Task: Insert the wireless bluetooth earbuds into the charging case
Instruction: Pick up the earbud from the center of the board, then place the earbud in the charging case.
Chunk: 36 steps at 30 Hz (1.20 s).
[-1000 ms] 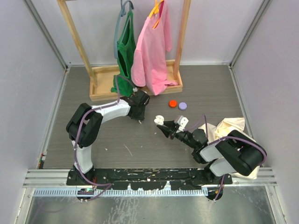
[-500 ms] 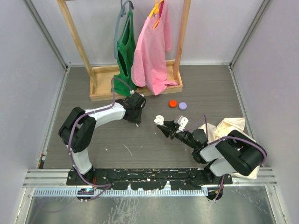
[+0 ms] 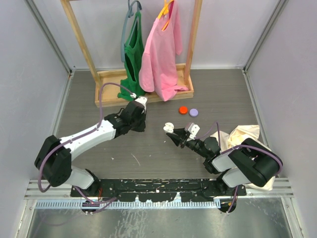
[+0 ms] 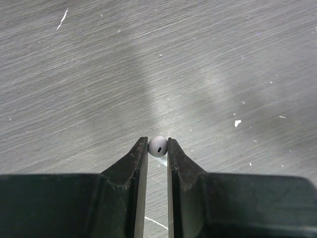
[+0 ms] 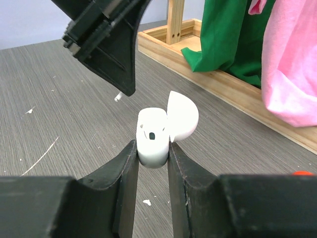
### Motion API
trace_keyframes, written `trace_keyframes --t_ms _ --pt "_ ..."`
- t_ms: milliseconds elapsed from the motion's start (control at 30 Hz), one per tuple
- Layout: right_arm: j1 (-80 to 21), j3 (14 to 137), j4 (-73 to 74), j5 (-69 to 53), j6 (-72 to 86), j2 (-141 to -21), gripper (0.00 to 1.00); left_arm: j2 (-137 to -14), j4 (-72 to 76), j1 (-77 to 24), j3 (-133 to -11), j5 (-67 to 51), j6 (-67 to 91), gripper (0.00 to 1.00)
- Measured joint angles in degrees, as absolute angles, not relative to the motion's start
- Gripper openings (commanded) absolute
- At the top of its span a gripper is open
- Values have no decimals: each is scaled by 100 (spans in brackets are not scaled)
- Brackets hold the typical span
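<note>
A tiny white earbud point(image 4: 158, 146) is pinched between the fingertips of my left gripper point(image 4: 157, 149), which is shut on it just above the grey table. From above, the left gripper point(image 3: 139, 127) hangs left of centre, a short way left of the charging case point(image 3: 169, 127). The white case point(image 5: 152, 136) stands upright with its lid point(image 5: 182, 116) flipped open to the right. My right gripper point(image 5: 152, 151) is shut on the case's lower body. The left gripper's black fingers point(image 5: 111, 44) loom at the upper left of the right wrist view.
A wooden rack point(image 3: 106, 94) with a green top point(image 3: 132, 54) and a pink top point(image 3: 161, 54) stands at the back. A red cap point(image 3: 183, 110) and a purple cap point(image 3: 193, 112) lie in front of its right end. A cream cloth point(image 3: 242, 133) lies at the right.
The left arm has swung out to the left, lifting its gripper higher above the table. Its jaws closed the last bit on the earbud. The right arm held still.
</note>
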<state>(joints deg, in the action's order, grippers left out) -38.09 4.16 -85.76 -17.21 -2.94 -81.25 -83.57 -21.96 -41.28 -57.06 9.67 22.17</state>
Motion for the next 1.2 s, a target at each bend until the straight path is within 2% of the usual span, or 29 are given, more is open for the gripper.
trace_keyframes --t_ms 500,1200 --pt "-3809 416 -8576 -1861 -287 -8125 1 -6696 -823 -4954 -4681 1267 1319 16" --pt "-3809 416 -8576 -2025 -259 -8125 1 -6847 1424 -5732 -4276 845 -233 19"
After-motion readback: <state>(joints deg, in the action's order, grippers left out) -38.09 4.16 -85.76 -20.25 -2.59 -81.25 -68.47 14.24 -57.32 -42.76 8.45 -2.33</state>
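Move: The left hand already holds the earbud, some 9 cm above the table. The open charging case is in the right hand's fingers, about 1 cm ahead and 1 cm left of that hand's point. From the left hand the case lies roughly 13 cm right, 3 cm back and 5 cm higher. On the table, 9 cm below the left hand, a red disc sits about 14 cm ahead and 19 cm right, and a purple disc 12 cm ahead and 23 cm right. Up first and drawing back, then swinging right as well, the left hand carries the pinched earbud towards the charging case, rising about 11 cm, going 9 cm right and 5 cm back. Meanwhile its wrist tips the fingers up from steeply down to nearly level and turns them clockwise, some 30 degrees, to point at the case. The right hand keeps its grip on the case, almost still. ##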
